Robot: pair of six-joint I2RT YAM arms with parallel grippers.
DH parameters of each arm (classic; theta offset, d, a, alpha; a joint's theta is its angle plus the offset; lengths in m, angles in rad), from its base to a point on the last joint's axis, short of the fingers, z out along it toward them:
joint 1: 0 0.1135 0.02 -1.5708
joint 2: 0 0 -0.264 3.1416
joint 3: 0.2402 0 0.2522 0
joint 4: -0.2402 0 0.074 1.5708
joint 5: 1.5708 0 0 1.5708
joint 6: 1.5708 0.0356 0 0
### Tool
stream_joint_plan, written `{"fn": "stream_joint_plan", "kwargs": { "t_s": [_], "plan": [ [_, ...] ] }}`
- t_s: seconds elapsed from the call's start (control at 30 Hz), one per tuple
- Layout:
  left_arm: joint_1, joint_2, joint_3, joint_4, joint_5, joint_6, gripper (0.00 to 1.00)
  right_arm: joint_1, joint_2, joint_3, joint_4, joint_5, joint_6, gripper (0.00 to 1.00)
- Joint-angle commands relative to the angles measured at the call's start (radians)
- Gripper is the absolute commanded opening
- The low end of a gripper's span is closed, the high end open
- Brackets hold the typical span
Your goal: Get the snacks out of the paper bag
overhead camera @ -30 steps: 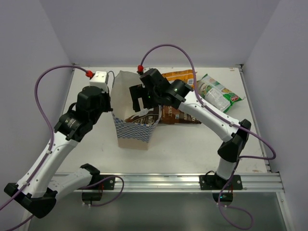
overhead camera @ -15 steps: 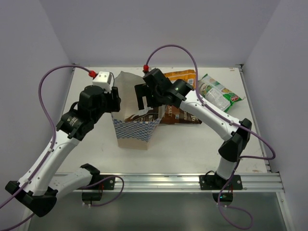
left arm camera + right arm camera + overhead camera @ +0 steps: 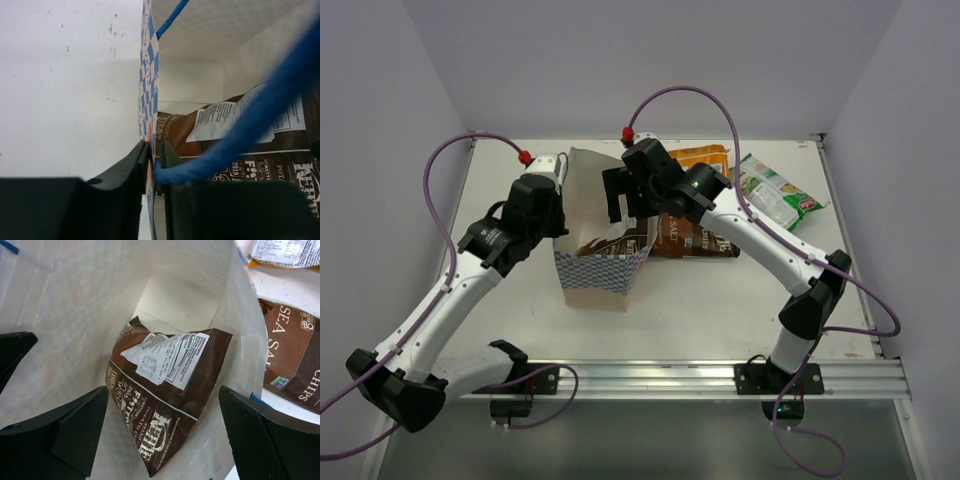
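Note:
The paper bag (image 3: 598, 268) stands mid-table with its mouth open upward. My left gripper (image 3: 558, 218) is at its left wall. In the left wrist view the left gripper (image 3: 153, 151) is shut on the checkered bag wall (image 3: 149, 75), right beside the blue cord handle (image 3: 260, 115). My right gripper (image 3: 626, 196) hovers open over the bag mouth. One dark brown snack packet (image 3: 165, 385) lies inside, between the spread right gripper (image 3: 162, 392) fingers, untouched. A second brown packet (image 3: 692, 238), an orange one (image 3: 702, 157) and a green-and-white one (image 3: 776, 196) lie on the table.
The three loose packets lie at the back right, right of the bag. The table's metal rail (image 3: 720, 375) with both arm bases runs along the near edge. White walls close in the left, back and right sides.
My left gripper has moved down and slightly right along the bag's left wall, with its jaws now pinched on the wall. The right gripper has drifted a little back over the mouth, still open.

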Motion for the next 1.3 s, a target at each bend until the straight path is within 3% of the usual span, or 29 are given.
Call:
{"fn": "stream_joint_plan", "kwargs": {
  "t_s": [0.0, 0.03, 0.13, 0.27, 0.47, 0.87, 1.27],
  "plan": [
    [-0.001, 0.025, -0.003, 0.012, -0.028, -0.002, 0.17, -0.004, -0.051, 0.031, 0.033, 0.032, -0.011, 0.94],
    [-0.001, 0.038, 0.009, 0.017, -0.028, 0.009, 0.07, -0.004, -0.048, 0.034, 0.033, 0.032, -0.013, 0.94],
    [-0.001, 0.055, 0.035, 0.056, -0.032, 0.082, 0.0, -0.006, -0.04, 0.044, 0.033, 0.031, -0.01, 0.95],
    [-0.001, 0.063, 0.069, 0.122, -0.052, 0.214, 0.0, -0.009, -0.031, 0.056, 0.033, 0.021, -0.005, 0.95],
    [-0.009, 0.085, 0.132, 0.184, -0.047, 0.294, 0.0, -0.024, -0.019, 0.016, 0.033, -0.003, 0.009, 0.95],
    [-0.075, 0.071, 0.112, 0.247, -0.095, 0.323, 0.0, -0.064, 0.015, -0.082, 0.098, -0.025, 0.006, 0.95],
    [-0.105, 0.025, 0.082, 0.259, -0.172, 0.313, 0.0, -0.084, -0.007, -0.085, 0.127, 0.083, -0.077, 0.95]
  ]
}}
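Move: The bag's left rim stands right between the left hand's part-open fingers, and the brown chip packet inside the bag lies from that hand some 10 cm to the right, 3 cm ahead and 12 cm below. From the wide-open right hand the same packet is about 2 cm ahead, 3 cm left and 14 cm below. The other brown packet, out on the table, is roughly 17 cm right, 7 cm ahead and 25 cm below the right hand. The left fingers close the last bit and pinch the bag's left rim, dip about 1 cm, then pull it forward and up, ending roughly 3 cm farther out, 4.5 cm higher and 2 cm to the right, the hand tilting upward, rolling its left side up and turning a little clockwise, each by some 10 degrees. Meanwhile the right hand, fingers kept wide open, first lifts about 1 cm over the brown packet in the bag, then sinks some 4.5 cm towards it while edging right, and ends sliding forward, about 3.5 cm farther out in all. ##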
